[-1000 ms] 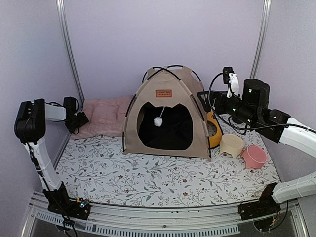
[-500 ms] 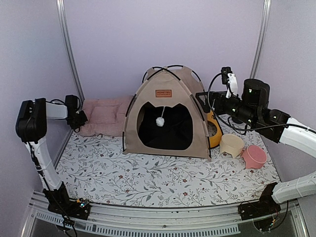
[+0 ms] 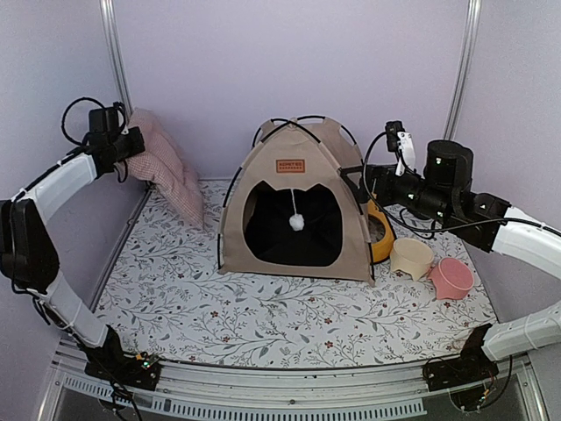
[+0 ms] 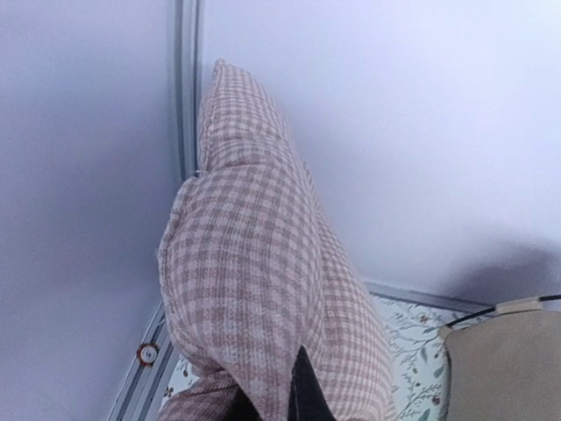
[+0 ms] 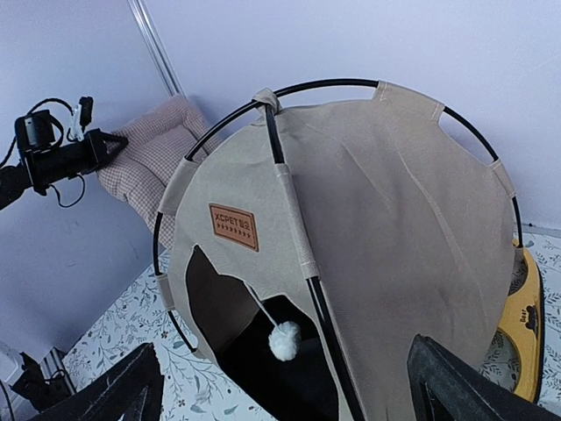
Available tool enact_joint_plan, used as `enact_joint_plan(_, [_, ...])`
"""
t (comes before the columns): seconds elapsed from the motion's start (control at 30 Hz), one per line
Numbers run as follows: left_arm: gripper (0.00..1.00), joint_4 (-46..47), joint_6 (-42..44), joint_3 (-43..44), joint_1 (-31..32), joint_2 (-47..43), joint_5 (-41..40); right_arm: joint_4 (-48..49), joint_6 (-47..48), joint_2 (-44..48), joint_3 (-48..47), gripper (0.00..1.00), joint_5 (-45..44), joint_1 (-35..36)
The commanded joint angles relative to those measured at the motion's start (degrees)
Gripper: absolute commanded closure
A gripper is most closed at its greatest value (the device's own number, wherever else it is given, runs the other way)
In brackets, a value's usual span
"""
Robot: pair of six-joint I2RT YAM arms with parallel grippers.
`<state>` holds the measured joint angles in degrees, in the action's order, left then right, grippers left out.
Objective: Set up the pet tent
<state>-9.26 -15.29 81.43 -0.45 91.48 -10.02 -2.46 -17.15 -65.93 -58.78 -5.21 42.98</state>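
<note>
The pet tent (image 3: 302, 149) stands upright at the back middle of the mat: tan fabric, black crossed poles, brown label (image 3: 290, 165), dark doorway and a white pom-pom (image 3: 297, 223) on a string. It fills the right wrist view (image 5: 377, 202). My right gripper (image 3: 355, 175) is open by the tent's upper right side, its fingers (image 5: 114, 390) apart and holding nothing. My left gripper (image 3: 131, 145) is raised at the back left, shut on the pink checked cushion (image 3: 171, 171). The cushion (image 4: 254, 263) hangs from it, lower end near the mat.
A yellow bowl stand (image 3: 381, 230) sits behind the tent's right corner. A cream bowl (image 3: 412, 257) and a pink bowl (image 3: 451, 277) lie to its right. The floral mat (image 3: 263, 307) covers the table. Walls and metal posts (image 3: 118, 79) close in the back and sides.
My left gripper shut on the cushion's edge and lifted it off the mat, up toward the back left corner. The pom-pom swung slightly. The right gripper shifted a little left.
</note>
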Motion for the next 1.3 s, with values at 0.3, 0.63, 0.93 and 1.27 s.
enact_joint_plan(0.3, [1.00,17.3,9.4,7.5,10.8,-15.8,10.7,4.4,-3.9,-3.7,-4.7,0.01,8.3,-0.2])
enact_joint_plan(0.63, [1.00,29.4,6.0,15.0,16.6,-18.2,22.9,6.2,-5.5,-4.8,-7.1,0.01,7.6,-0.2])
enact_joint_plan(0.93, [1.00,34.9,-4.6,21.2,22.7,-10.8,34.1,11.1,-10.8,-2.9,-5.6,0.01,11.1,-4.0])
enact_joint_plan(1.27, [1.00,30.2,-6.9,4.2,30.7,-12.5,17.7,17.4,-15.1,3.8,3.9,0.01,12.8,-6.1])
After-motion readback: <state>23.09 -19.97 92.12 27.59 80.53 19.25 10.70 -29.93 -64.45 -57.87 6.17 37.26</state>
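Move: My left hand grips the pink checked cushion by one corner, up beside the left wall. The tent it is bound for stands about 46 cm to its right, some 4 cm nearer the base, its middle roughly 11 cm lower. From my open right hand the cushion's middle is around 47 cm left, 25 cm ahead and 12 cm below; the tent is 16 cm ahead and 11 cm left. The yellow ring lies 12 cm ahead and 14 cm right of that hand, down on the table. I keep the cushion pinched and swing my left hand high: up nearly 40 cm, to the right and back towards my right hand, then forward a little and down about 8 cm, still going right. The left wrist tips its fingers well up, easing off slightly at the end, and turns clockwise. My right hand stays open, rising some 6 cm and rolling its left side up about 20 degrees. ##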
